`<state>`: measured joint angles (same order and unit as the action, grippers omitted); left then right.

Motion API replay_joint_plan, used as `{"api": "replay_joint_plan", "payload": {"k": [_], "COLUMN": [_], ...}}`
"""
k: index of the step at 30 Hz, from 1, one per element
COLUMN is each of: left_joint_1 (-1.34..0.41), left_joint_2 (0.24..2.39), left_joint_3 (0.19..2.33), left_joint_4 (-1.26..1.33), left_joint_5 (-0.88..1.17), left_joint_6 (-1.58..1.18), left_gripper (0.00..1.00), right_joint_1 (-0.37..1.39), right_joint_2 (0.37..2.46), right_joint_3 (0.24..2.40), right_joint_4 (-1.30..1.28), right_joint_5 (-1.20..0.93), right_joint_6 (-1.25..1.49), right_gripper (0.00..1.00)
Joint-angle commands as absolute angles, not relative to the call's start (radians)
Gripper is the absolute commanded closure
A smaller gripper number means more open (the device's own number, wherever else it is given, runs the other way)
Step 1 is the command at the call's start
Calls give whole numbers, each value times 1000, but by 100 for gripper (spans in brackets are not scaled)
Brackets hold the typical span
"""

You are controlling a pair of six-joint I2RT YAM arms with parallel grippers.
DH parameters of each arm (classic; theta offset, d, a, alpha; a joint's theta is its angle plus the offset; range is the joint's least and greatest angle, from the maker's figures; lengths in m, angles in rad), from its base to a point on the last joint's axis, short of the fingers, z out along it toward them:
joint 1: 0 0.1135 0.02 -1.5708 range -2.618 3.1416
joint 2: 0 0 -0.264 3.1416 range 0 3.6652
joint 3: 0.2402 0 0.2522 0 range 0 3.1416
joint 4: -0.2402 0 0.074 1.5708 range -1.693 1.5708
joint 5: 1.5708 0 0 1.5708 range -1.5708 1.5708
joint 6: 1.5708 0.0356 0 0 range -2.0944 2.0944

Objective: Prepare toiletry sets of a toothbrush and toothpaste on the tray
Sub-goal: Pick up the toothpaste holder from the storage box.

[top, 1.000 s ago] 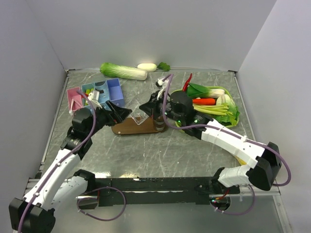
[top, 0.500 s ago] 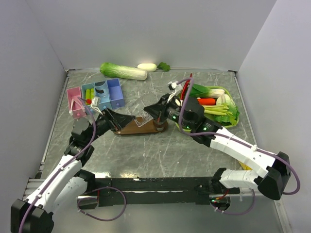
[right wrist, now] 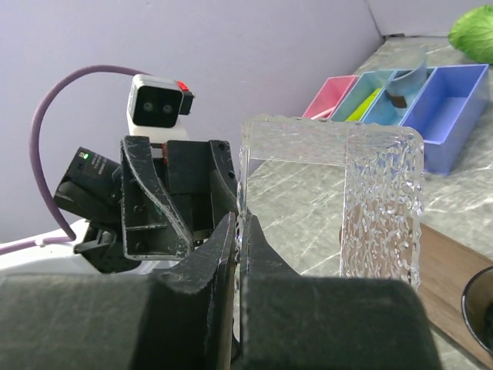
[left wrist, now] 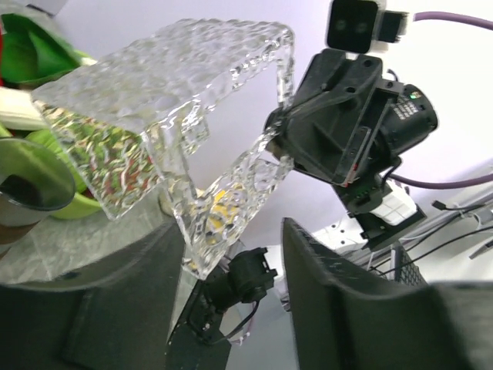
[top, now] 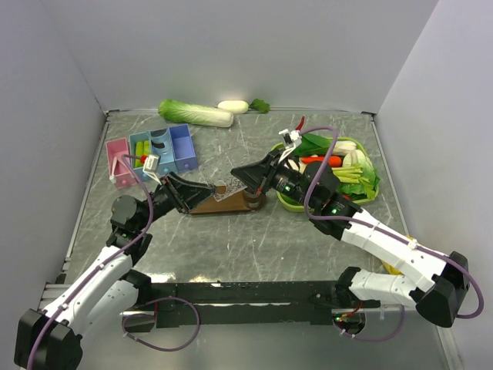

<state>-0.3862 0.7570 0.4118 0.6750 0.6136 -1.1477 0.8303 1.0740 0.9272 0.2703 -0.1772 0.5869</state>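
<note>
A clear textured holder (right wrist: 377,200) hangs over the left half of the brown wooden tray (top: 202,206). My right gripper (right wrist: 240,220) is shut on its thin wall. My left gripper (left wrist: 231,231) faces it from the left with its jaws apart, and the holder's lower corner (left wrist: 202,258) sits between them, close to the left finger. In the top view both grippers meet at the holder (top: 223,192). Light-green toothpaste tubes (top: 141,149) lie in the blue compartment box (top: 173,146). Thin white sticks, likely toothbrushes (top: 117,168), lie in the pink box.
A dark tumbler (top: 254,200) stands on the tray's right end. The lime-green basket (top: 286,202) of vegetables is right behind my right arm. A cabbage (top: 195,113) and a white radish (top: 233,106) lie along the back wall.
My right arm has drawn back to the right while keeping its grip on the clear holder. My left gripper has moved right up to the holder and its jaws have narrowed.
</note>
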Motion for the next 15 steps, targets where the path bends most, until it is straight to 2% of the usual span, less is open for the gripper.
{"api": "replay_joint_plan", "payload": {"k": [1, 11, 15], "left_joint_1": [-406, -426, -428], "left_joint_2": [765, 776, 775], "left_joint_3": [413, 420, 426], "left_joint_4": [804, 830, 808], "left_joint_5": [629, 615, 615], "left_joint_6": [-1189, -1198, -1186], "left_gripper": [47, 75, 92], "right_joint_1": [822, 818, 818], "right_joint_2": [1037, 1043, 1058], "right_joint_3": [928, 927, 934], "right_joint_4": [387, 376, 339], "right_joint_5": [-201, -199, -180], "right_joint_6": [629, 632, 618], "right_gripper": [100, 100, 100]}}
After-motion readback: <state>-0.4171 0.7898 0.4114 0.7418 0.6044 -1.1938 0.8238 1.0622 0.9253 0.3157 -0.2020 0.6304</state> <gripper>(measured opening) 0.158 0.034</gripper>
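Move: Just beyond the left fingertips hangs the clear toothpaste holder, its middle about 3 cm ahead, 4 cm right and 2 cm above the left hand. From the right hand, which already pinches its upper edge, the holder's middle is roughly 1 cm back, 2 cm left and 3 cm below. The wooden tray lies about 12 cm ahead of the left hand and 29 below; the glass cup on the tray's right end stands some 13 ahead, 10 right and 25 below. Closing its half-open fingers until nearly shut, the left gripper brings its pads together around the holder's lower edge while the hand itself stays almost in place, easing less than 1 cm right and up. The right hand keeps its pinch on the holder and rises about 1.5 cm, rolling slightly so that its left side lifts. ##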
